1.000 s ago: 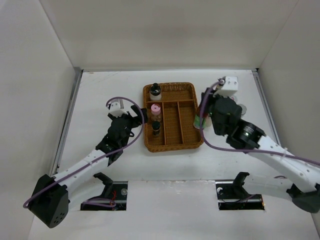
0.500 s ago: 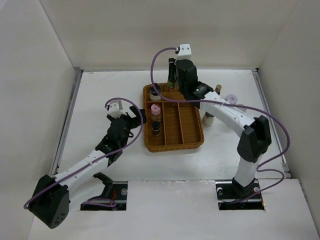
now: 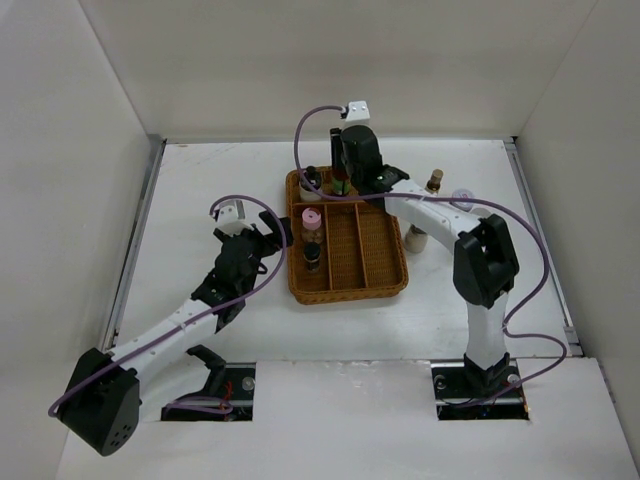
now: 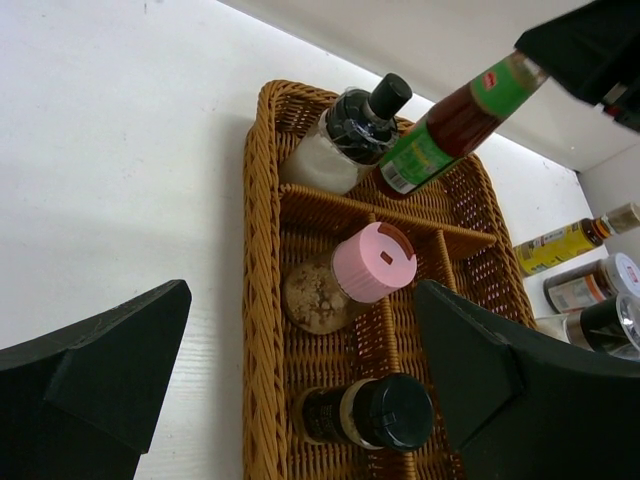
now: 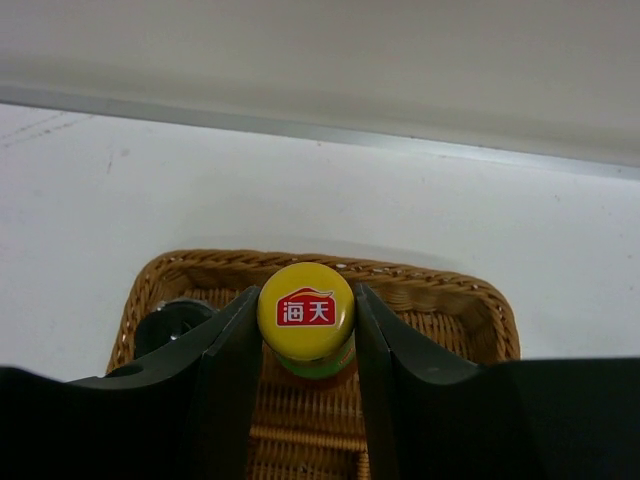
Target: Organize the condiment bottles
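Observation:
My right gripper [image 5: 306, 322] is shut on a yellow-capped, green-labelled condiment bottle [image 5: 306, 311], holding it upright over the back compartment of the wicker tray [image 3: 348, 294]. The left wrist view shows this bottle [image 4: 440, 140] with its base low beside a black-capped bottle [image 4: 345, 140] in that compartment. In the left column stand a pink-capped jar [image 4: 372, 262] and a black-capped jar [image 4: 385, 412]. My left gripper [image 3: 275, 232] hangs open at the tray's left rim, holding nothing.
Several more bottles stand on the table right of the tray: a brown-capped one [image 3: 434, 181], a clear-lidded one [image 3: 462, 197] and a pale jar [image 3: 417, 238]. White walls enclose the table. The tray's middle and right columns [image 3: 383, 245] hold nothing.
My right arm has swung from the tray's right side across to its back compartment, carrying the yellow-capped bottle, and has come lower. The left arm has stayed put.

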Available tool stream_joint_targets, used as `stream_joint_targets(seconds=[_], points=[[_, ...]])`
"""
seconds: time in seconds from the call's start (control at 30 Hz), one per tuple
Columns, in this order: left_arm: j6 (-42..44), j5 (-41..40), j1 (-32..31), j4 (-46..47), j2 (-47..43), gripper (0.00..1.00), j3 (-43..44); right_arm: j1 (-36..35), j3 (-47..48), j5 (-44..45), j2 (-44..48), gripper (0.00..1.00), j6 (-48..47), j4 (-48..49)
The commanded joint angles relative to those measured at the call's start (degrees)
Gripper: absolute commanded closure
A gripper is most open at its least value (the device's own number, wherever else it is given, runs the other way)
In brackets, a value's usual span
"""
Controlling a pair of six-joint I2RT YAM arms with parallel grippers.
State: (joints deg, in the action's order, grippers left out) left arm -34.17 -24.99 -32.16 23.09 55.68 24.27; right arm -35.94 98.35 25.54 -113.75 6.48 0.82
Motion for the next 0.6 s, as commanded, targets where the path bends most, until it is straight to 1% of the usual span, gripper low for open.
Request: stream_joint_targets(seconds=[0.0, 0.17, 0.3, 0.37, 0.4, 0.47, 0.57], points=[[-0.5, 0.4, 0.2, 3.2, 0.3, 0.03, -0.1, 0.4, -0.2, -0.9, 2.4, 0.81, 2.5, 10.6], [-0.5, 0.7, 0.2, 3.3, 0.4, 0.03, -0.1, 0.2, -3.6, -1.3, 2.0, 0.79, 3.8, 11.0], [-0.5, 0.7, 0.3, 3.3, 0.3, 0.03, -0.2, 0.0, -6.7, -1.5, 1.5, 0.74, 5.6, 11.8], [-0.5, 0.7, 0.2, 3.4, 0.7, 0.03, -0.1, 0.0, -7.5, -1.5, 1.4, 0.70, 6.3, 11.4], [-0.5, 0.7, 0.2, 3.4, 0.9, 0.03, 0.0, 0.0, -7.6, -1.6, 1.4, 0.66, 6.6, 11.1], [-0.5, 0.7, 0.0, 3.4, 1.3, 0.03, 0.0, 0.0, -7.6, -1.4, 2.0, 0.54, 6.6, 11.0], [-0.5, 0.7, 0.0, 3.5, 1.2, 0.03, 0.1, 0.0, -8.9, -0.7, 6.1, 0.23, 6.4, 11.6]])
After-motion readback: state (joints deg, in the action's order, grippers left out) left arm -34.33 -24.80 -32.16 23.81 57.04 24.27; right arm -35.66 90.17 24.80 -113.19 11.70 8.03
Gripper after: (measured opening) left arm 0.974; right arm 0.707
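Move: The right hand holds the yellow-capped sauce bottle by its cap, over the far compartment of the basket; the middle of that compartment's floor lies straight below the hand, about 17 cm down. The black-capped white bottle stands some 6 cm to the left, level with it; the pink-capped jar is about 10 cm back and 6 cm left. From the left hand, the compartment's middle is some 19 cm ahead and 14 cm right. Straight down goes the right hand, about 3.5 cm, lowering the sauce bottle it still grips by the cap into the far compartment, to the right of the black-capped white bottle. The hand comes to a stop with a slight roll of about 5 degrees, its left side rising, then the fingers open and let go of the cap. ##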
